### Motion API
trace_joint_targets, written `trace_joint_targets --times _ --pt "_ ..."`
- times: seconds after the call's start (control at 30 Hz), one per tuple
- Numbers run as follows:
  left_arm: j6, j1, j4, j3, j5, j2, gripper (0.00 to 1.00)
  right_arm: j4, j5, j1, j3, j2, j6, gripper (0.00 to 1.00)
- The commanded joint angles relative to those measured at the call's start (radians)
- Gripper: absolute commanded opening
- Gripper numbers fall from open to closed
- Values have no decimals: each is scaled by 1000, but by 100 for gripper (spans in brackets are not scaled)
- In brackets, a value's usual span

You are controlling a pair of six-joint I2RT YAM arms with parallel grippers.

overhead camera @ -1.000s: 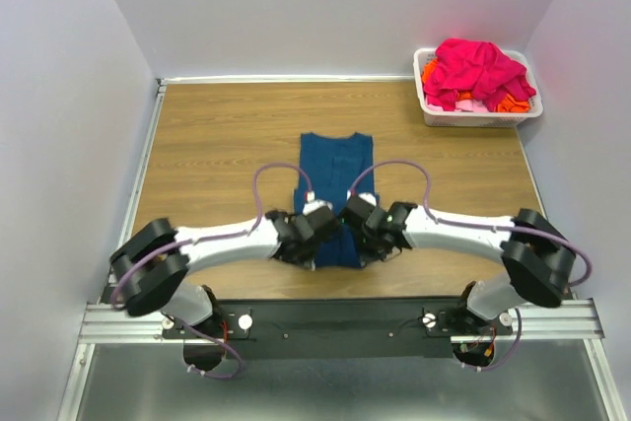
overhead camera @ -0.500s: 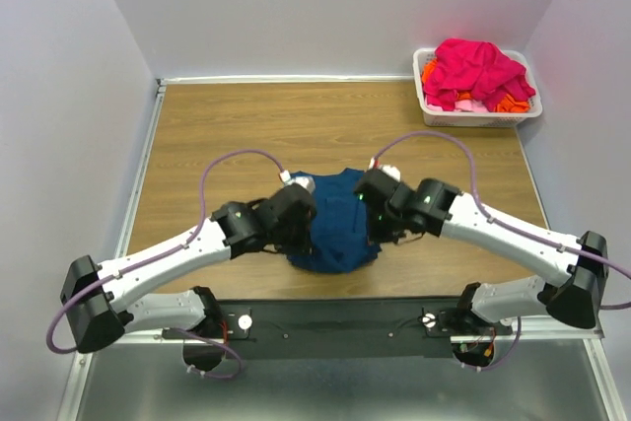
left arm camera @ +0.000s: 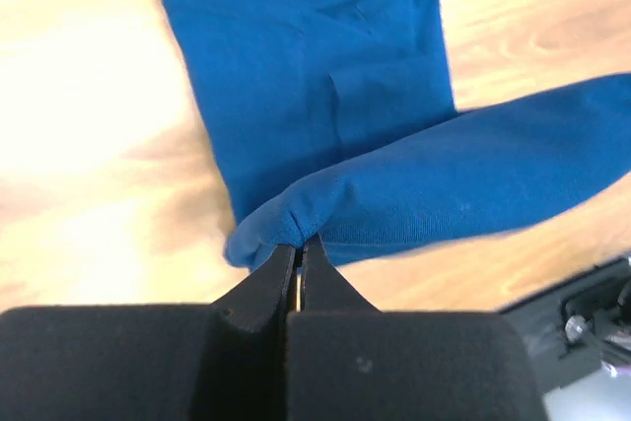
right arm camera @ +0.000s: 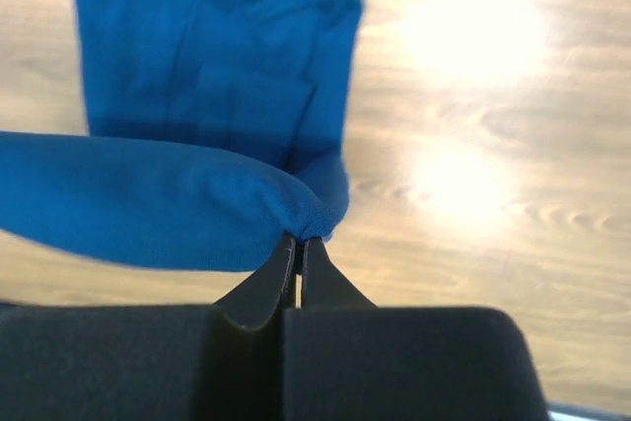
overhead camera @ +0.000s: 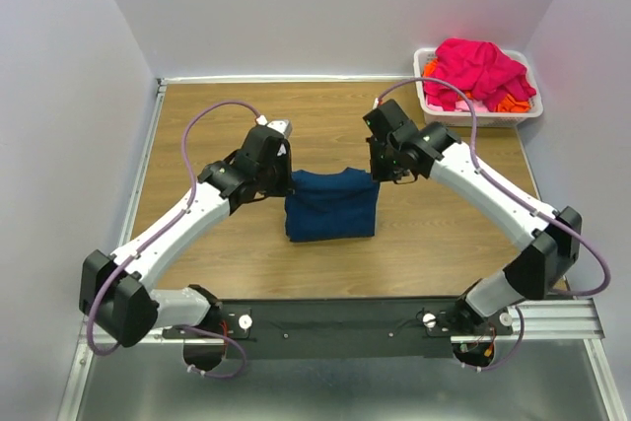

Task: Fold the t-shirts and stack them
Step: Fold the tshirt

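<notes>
A dark teal-blue t-shirt (overhead camera: 331, 206) lies mid-table, folded over on itself into a near square. My left gripper (overhead camera: 287, 177) is shut on its lifted hem at the left corner; the pinched cloth bunches at the fingertips (left arm camera: 298, 241) above the flat lower layer (left arm camera: 306, 76). At the right corner my right gripper (overhead camera: 376, 174) is shut on the same hem (right arm camera: 301, 239), with the collar end of the shirt (right arm camera: 212, 46) flat on the wood beneath. More t-shirts, magenta-pink (overhead camera: 478, 66) and orange (overhead camera: 511, 101), are heaped in the basket.
A white plastic basket (overhead camera: 479, 116) stands at the table's back right corner. The wooden table (overhead camera: 197, 135) is walled on the left, back and right. A black rail with the arm bases (overhead camera: 335, 322) runs along the near edge.
Both grippers have carried the shirt's near hem away from the bases toward the far end, doubling the long strip over into a shorter folded shape. Both arms have stretched out.
</notes>
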Motion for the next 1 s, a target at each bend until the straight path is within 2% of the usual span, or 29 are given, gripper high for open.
trace_joint_targets --times 0.0,0.3,0.63,0.7,0.73,0.8,0.83,0.87,0.9,0.93,0.97 --pt "110 68 96 5 106 50 0 60 -74 -78 50 61 -119 1" --pt "194 183 201 70 174 302 0 140 -199 -213 116 275 -188 1" --pt "186 232 284 110 157 488 0 238 -275 -294 168 491 -242 1" --pt "177 237 302 101 151 498 0 257 -280 -296 177 517 -241 4" --pt "171 240 319 96 150 511 1 275 -280 -296 180 532 -238 11" --pt "168 243 330 94 150 523 13 286 -271 -296 183 539 -227 20" --pt "172 243 337 94 162 518 22 288 -260 -296 186 539 -216 31" --pt "168 242 340 87 160 509 29 294 -259 -296 183 531 -215 36" --pt "163 243 348 78 148 492 39 303 -259 -297 174 494 -210 40" --pt "157 242 356 58 135 447 54 335 -259 -297 139 467 -207 48" --pt "148 242 360 44 121 419 58 355 -253 -296 118 438 -208 51"
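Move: Beneath and beyond the raised hem, which each hand still holds by a corner, lies the shirt's collar end on the table. Its left corner is about 14 cm ahead of the left hand, 1 cm to the left and 15 cm below; its right corner is some 15 cm ahead of the right hand, 1 cm to the right and 17 cm below. The shirt's near edge runs about 4 cm behind both hands, equally low. Carrying the hem corners, both hands sweep forward about 12 cm and down together, some 11 cm on the left and 13 cm on the right, laying the held hem over towards the collar end. Both wrists tip slightly further down, the right by about 10 degrees. At the bottom both hands all but stop, and their fingers open about halfway, letting go of the cloth. ##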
